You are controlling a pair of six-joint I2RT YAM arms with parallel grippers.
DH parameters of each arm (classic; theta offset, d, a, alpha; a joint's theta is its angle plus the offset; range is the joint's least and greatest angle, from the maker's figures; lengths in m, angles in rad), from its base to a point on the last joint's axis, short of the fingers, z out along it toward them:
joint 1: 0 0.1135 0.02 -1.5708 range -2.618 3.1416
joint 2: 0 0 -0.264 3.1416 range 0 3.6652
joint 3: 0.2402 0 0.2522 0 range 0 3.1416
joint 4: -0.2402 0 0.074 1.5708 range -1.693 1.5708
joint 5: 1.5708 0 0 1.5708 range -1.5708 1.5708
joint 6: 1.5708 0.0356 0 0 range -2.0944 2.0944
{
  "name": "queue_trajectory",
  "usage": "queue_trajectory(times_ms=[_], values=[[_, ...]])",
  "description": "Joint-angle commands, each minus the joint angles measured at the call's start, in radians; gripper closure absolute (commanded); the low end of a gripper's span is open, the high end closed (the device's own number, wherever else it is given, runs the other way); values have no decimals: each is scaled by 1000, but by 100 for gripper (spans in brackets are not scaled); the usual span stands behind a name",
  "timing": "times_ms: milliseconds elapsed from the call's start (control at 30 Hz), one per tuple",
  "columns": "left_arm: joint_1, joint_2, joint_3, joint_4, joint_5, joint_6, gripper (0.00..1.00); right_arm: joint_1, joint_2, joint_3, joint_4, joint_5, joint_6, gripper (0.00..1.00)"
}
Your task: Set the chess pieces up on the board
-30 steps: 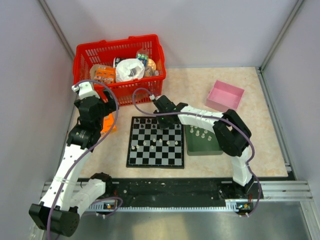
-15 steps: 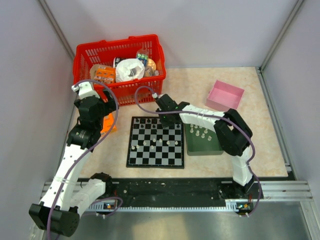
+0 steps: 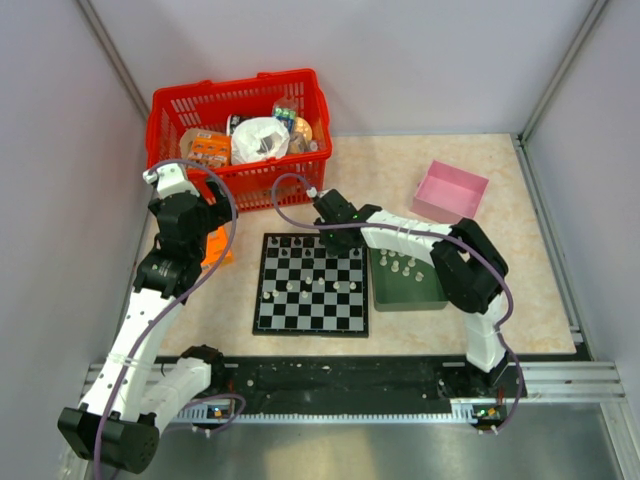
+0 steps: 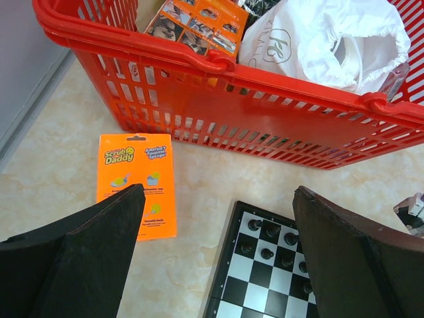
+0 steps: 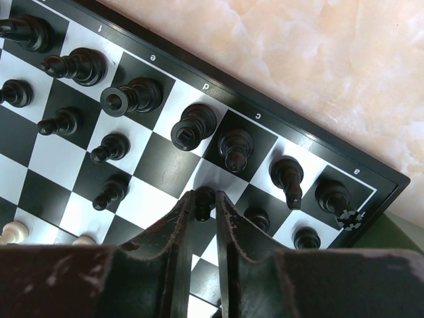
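Note:
The board [image 3: 259,300] lies mid-table with black chess pieces [image 5: 192,126] standing in its far rows and a few white ones [image 3: 304,286] near the middle. My right gripper [image 5: 204,197] reaches over the board's far right part [image 3: 336,241]. It is opening around a black pawn [image 5: 204,205], which stands in the second row between its fingertips. My left gripper [image 4: 218,195] hangs open and holds nothing, above the bare table by the board's far left corner [image 4: 240,211]. More white pieces [image 3: 402,266] stand in the green tray.
A red basket [image 3: 170,105] full of packets and a white bag stands at the back left. An orange sponge packet [image 4: 136,182] lies flat left of the board. The dark green tray [image 3: 418,296] touches the board's right side. A pink box [image 3: 451,190] sits at the back right.
My right gripper has shifted slightly to the right along the board's far rows. The left arm has not moved.

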Motion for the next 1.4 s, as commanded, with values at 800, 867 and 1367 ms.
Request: queue_trajectory(times_ms=[800, 867, 1367], values=[[5, -18, -2, 47, 2, 2, 1, 82, -49, 112, -36, -81, -43, 62], [5, -21, -2, 47, -1, 3, 1, 83, -36, 119, -34, -93, -41, 62], [5, -9, 4, 55, 5, 8, 1, 89, 48, 151, -34, -99, -31, 62]])
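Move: The right fingers still hold a black pawn, already standing on its second-row square. The next black pawn, one row nearer the base, is about 5 cm to the left and 3 cm back, roughly level. Another black pawn stands straight ahead of that one, 5 cm left of the hand; a white pawn is 5 cm left and 6 cm back. From the left hand, the next pawn lies some 18 cm right, 2 cm back and 25 cm below. Open the right fingers part way to let go of the pawn on its square, then lift about 4 cm while swinging left 4 to 5 cm and back 3 cm, turning the wrist some 10 degrees counter-clockwise. Over the stray third-row black pawn, come down again about 2.5 cm with the fingers kept apart, one to each side of it. ##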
